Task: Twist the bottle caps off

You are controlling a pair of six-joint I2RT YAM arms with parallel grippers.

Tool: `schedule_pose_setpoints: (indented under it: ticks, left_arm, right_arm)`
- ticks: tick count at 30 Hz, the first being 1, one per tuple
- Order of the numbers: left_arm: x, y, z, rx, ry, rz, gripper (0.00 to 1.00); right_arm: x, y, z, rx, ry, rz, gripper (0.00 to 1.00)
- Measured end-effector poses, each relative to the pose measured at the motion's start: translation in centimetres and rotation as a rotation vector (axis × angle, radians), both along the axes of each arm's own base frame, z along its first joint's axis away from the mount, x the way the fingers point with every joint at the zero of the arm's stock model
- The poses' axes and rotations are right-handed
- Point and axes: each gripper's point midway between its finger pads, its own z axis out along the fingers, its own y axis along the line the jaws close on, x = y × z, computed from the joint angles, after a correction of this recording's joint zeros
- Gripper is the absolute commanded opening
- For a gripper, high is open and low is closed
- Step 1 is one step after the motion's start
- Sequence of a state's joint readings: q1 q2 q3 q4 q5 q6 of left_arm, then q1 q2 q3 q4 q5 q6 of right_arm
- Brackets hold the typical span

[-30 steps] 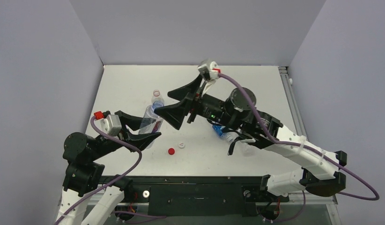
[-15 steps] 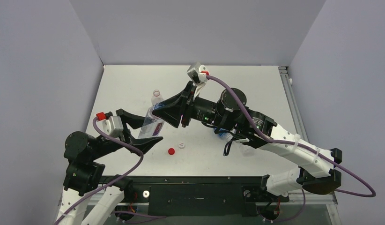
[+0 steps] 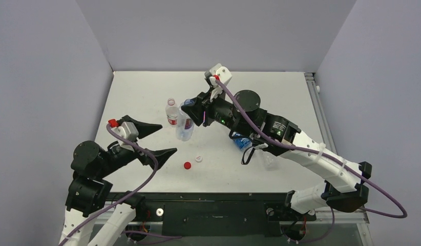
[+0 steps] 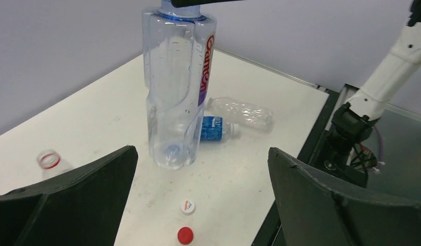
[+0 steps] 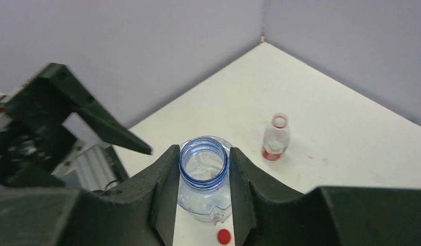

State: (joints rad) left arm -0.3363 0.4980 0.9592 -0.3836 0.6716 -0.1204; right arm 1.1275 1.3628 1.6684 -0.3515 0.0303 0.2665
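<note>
My right gripper (image 3: 189, 106) is shut on the open, blue-ringed neck of a clear bottle (image 3: 185, 127) that carries no cap; in the right wrist view the fingers (image 5: 165, 177) clamp the bottle's neck (image 5: 203, 163) on both sides. The bottle (image 4: 177, 87) hangs almost upright, well above the table. My left gripper (image 3: 168, 138) stands wide open and empty, a little short of the bottle. Two loose bottle caps lie on the table below and ahead of the left jaws: a red cap (image 4: 185, 235) and a white cap (image 4: 187, 206), seen from above as the red cap (image 3: 187, 165) and the white cap (image 3: 198, 159).
A small capless bottle with a red label (image 3: 171, 111) stands upright just left of the held bottle. A blue-labelled bottle (image 3: 243, 142) and a clear bottle (image 3: 267, 159) lie under the right arm. The table's near edge (image 3: 218, 193) runs in front of the caps.
The left gripper has let go of the bottle and opened wide. The right gripper has shut on the bottle's neck and stood it upright, farther back and right.
</note>
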Motion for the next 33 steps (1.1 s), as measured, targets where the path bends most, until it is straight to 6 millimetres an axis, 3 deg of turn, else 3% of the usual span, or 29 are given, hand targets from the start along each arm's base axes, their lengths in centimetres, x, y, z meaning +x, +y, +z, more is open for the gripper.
schedule_pose_setpoints:
  ticks: [4, 8, 15, 21, 33]
  left_arm:
    - [0.7, 1.5, -0.6, 0.04, 0.026, 0.106, 0.97]
    - [0.8, 2.8, -1.6, 0.09, 0.054, 0.182, 0.97]
    - [0.4, 3.7, -3.4, 0.164, 0.104, 0.211, 0.97]
    - [0.3, 3.9, -4.2, 0.191, 0.121, 0.212, 0.96]
    - [0.8, 3.9, -4.6, 0.211, 0.126, 0.215, 0.97]
  right_arm:
    - [4.9, -1.2, -2.7, -0.109, -0.035, -0.153, 0.0]
    - [10.1, -1.9, -6.9, -0.227, -0.043, -0.29, 0.0]
    - [17.7, -1.3, -14.6, -0.357, -0.021, -0.428, 0.0]
    - [22.3, -1.0, -19.5, -0.365, 0.029, -0.495, 0.0]
    - [27.2, -0.2, -23.6, -0.264, 0.085, -0.592, 0.0]
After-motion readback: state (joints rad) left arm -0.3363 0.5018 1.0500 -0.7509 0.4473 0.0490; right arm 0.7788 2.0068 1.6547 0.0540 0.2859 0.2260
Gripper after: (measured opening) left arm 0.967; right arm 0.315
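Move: Out ahead of the right hand, which already pinches the clear uncapped bottle at its neck, lies the bare table spot it heads for, about 29 cm forward, 1 cm left and 44 cm below. The red-label bottle stands some 13 cm to the left of that spot and 5 cm nearer. The blue-label bottle lies about 17 cm ahead and 18 cm to the right of the hand. From the left hand the spot is roughly 32 cm ahead, 8 cm right and 37 cm down. Swinging the clear bottle forward and down, the right hand covers about 28 cm out and 24 cm down towards the bare spot right of the red-label bottle, slowing at the end; its grip stays shut while the wrist turns some 35 degrees clockwise. The left hand, empty and wide open, sinks 4.5 cm and draws 4 cm left. ##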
